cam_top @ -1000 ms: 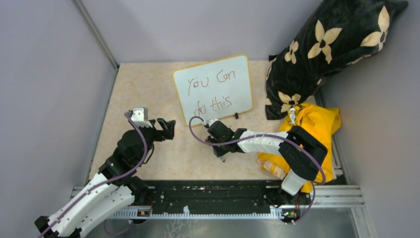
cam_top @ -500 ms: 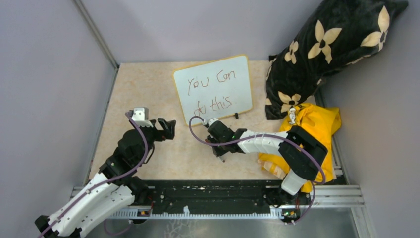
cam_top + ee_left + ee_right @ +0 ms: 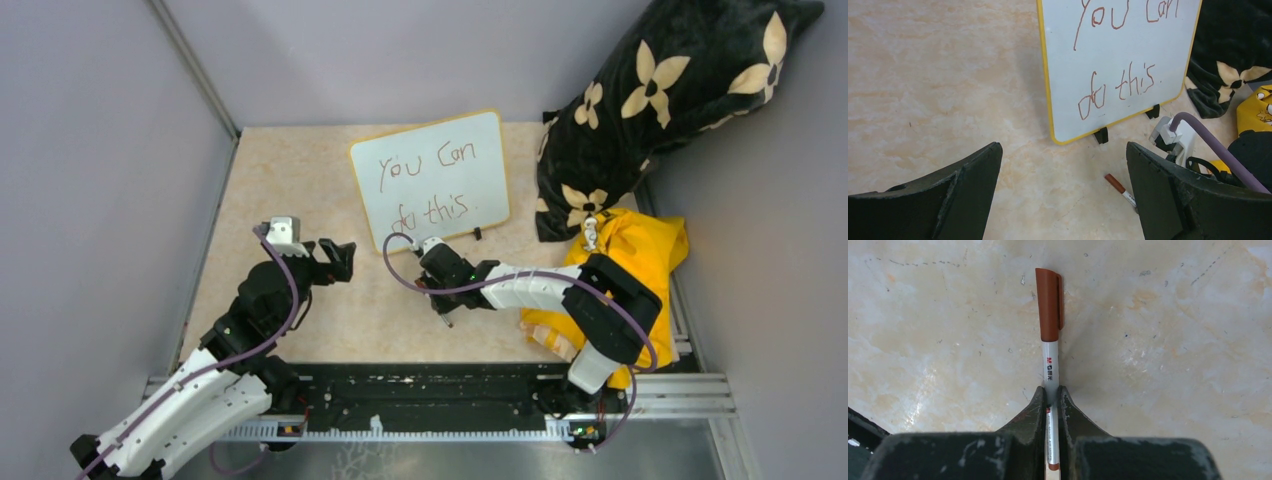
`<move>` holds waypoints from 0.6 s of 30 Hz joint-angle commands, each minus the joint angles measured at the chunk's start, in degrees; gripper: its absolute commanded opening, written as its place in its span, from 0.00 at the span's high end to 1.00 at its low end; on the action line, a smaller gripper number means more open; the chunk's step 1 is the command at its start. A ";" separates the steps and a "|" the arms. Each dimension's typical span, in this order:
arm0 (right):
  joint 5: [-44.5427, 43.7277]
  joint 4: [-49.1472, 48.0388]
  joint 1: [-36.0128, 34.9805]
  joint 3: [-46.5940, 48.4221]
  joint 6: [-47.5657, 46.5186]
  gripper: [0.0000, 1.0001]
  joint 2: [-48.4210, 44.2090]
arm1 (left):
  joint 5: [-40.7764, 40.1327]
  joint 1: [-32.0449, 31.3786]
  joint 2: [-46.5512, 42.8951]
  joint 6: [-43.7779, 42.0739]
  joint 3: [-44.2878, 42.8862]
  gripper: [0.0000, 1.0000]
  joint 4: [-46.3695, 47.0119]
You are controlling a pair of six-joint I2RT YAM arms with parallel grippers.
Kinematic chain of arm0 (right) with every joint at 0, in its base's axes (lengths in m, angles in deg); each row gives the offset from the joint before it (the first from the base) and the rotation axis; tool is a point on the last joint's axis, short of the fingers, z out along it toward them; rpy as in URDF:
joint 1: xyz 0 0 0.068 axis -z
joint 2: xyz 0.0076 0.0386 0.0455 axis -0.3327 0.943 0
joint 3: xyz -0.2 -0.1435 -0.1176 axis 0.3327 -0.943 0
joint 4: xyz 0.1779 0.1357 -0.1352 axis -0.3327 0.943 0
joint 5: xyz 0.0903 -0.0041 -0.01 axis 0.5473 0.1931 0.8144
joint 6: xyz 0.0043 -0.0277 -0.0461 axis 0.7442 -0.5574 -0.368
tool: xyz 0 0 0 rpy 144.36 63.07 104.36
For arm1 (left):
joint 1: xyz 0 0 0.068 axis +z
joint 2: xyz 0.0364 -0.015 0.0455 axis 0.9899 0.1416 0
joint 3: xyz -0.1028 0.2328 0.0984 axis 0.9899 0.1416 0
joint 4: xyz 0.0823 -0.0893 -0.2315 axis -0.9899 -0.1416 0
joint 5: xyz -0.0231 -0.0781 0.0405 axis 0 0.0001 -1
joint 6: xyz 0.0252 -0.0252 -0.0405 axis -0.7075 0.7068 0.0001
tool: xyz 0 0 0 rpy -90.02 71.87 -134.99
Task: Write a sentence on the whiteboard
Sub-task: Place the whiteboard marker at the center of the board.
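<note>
The whiteboard (image 3: 432, 180) stands upright on two black feet at the back middle of the table, and shows again in the left wrist view (image 3: 1118, 65). The sentence (image 3: 435, 185) "You can do this" fills two lines in reddish-brown. A capped brown and white marker (image 3: 1049, 340) lies low over the table in front of the board. My right gripper (image 3: 1050, 390) is shut on its white barrel, with the cap pointing away. The marker's cap end (image 3: 1118, 186) also shows past my left gripper (image 3: 1063, 150), which hangs open and empty left of the board (image 3: 343, 258).
A black cushion with cream flowers (image 3: 660, 100) leans in the back right corner. A yellow cloth (image 3: 645, 255) lies under the right arm's elbow. Grey walls close in on the left, back and right. A metal rail (image 3: 430, 400) runs along the near edge.
My right gripper's jaws have come together on the marker's barrel. The left arm and the whiteboard have not moved.
</note>
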 commanded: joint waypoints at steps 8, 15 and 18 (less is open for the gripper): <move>3.87 -9.79 -0.65 -11.62 -4.29 1.00 -17.29 | 6.78 0.05 -1.38 6.19 -0.12 0.01 0.89; 9.38 -24.20 -1.51 -23.38 -2.92 1.00 -38.89 | 25.87 0.01 0.23 18.53 8.27 0.01 16.88; 10.48 -26.48 -1.52 -23.93 -1.46 1.00 -41.94 | 31.03 0.04 3.34 21.66 9.64 0.01 23.08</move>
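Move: The marker lies on the table, already pinched mid-barrel between my right fingertips. From that hand the whiteboard's centre is some 28 cm ahead, about 2 cm left and a few centimetres higher. The board's near black clip is roughly 13 cm ahead and 5 cm left; the far clip is about 17 cm ahead and 10 cm right. From my open left hand the marker lies around 21 cm right, 3 cm back and 22 cm down. Keeping my pinch on the marker, I lift it off the table with my right hand, rising about 10 cm while drawing back from the board, and swing the fingers some 30 degrees up out of their steep downward point, towards my left. My left hand, fingers still wide open, sweeps right towards the marker, then sinks slightly, rolling and turning clockwise. ##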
